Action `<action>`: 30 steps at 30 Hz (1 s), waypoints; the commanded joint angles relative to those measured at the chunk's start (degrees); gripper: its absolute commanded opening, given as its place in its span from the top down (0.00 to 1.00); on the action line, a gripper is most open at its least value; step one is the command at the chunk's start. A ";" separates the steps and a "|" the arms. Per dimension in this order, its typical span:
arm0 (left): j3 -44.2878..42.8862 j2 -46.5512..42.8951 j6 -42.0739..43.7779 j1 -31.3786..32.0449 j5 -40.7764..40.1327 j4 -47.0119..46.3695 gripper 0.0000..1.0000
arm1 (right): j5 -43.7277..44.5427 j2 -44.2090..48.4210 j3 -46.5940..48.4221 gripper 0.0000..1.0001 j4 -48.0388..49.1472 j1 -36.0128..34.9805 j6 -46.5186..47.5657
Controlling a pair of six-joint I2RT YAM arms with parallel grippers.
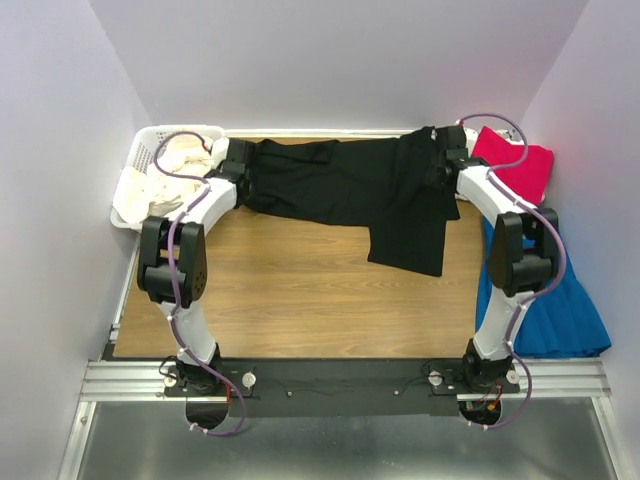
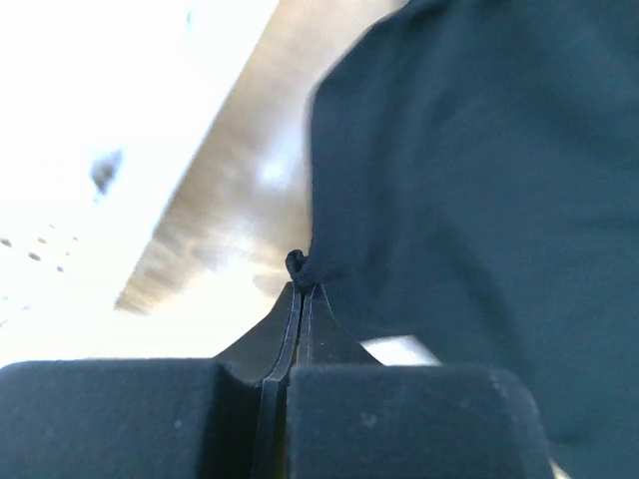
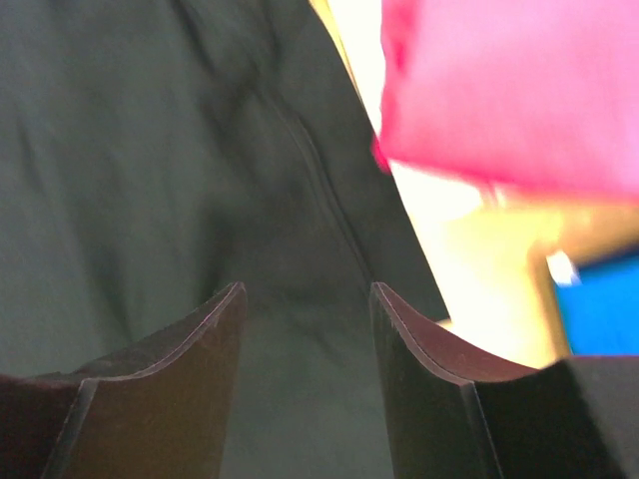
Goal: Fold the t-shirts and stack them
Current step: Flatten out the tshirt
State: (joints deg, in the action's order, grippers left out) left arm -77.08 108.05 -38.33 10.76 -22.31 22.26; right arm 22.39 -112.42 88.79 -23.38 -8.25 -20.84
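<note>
A black t-shirt (image 1: 340, 185) lies spread across the back of the wooden table, with one part hanging toward the front at the right. My left gripper (image 1: 236, 166) is at its left end. In the left wrist view this gripper (image 2: 302, 285) is shut on a small pinch of the black t-shirt's (image 2: 469, 180) edge. My right gripper (image 1: 446, 160) is over the shirt's right end. In the right wrist view it (image 3: 308, 291) stands open, with the black t-shirt's (image 3: 170, 180) cloth showing between its fingers. A crimson red t-shirt (image 1: 518, 165) lies at the back right.
A white lattice basket (image 1: 150, 140) at the back left holds cream-white t-shirts (image 1: 150, 190). A blue cloth (image 1: 550, 300) hangs over the table's right side, below the red shirt. Bare wood (image 1: 290, 300) fills the table's middle and front. Walls close in on both sides.
</note>
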 commanded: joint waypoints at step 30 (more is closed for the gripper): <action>-10.11 -8.91 9.67 0.66 -7.49 0.33 1.00 | -10.79 21.89 -32.53 0.36 -14.42 -8.27 -20.73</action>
State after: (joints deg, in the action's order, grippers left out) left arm -88.29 99.59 -29.36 11.38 -28.53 23.31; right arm 13.72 -92.71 59.51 -37.32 -13.98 -37.12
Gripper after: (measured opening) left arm 0.010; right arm 0.642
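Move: My left hand already holds the black t-shirt's left end, with the white basket's middle about 22 cm to its left and 9 cm ahead. My open right hand is bound for the shirt's near right hem corner, some 22 cm back, nearly in line and 9 cm below; from the left hand that corner is about 55 cm right and 18 cm back. From my right hand, the red t-shirt lies about 19 cm right and 9 cm ahead, the blue cloth 29 cm right and 26 cm back. I draw my open right hand back about 19 cm over the shirt towards its near right hem corner, sinking some 6 cm, tipping the fingers about 20 degrees further down and swinging left at the end. Meanwhile my left hand keeps its pinch and carries the shirt's left end up roughly 16 cm and a little forward, tilting its fingers up, then eases slightly down. ##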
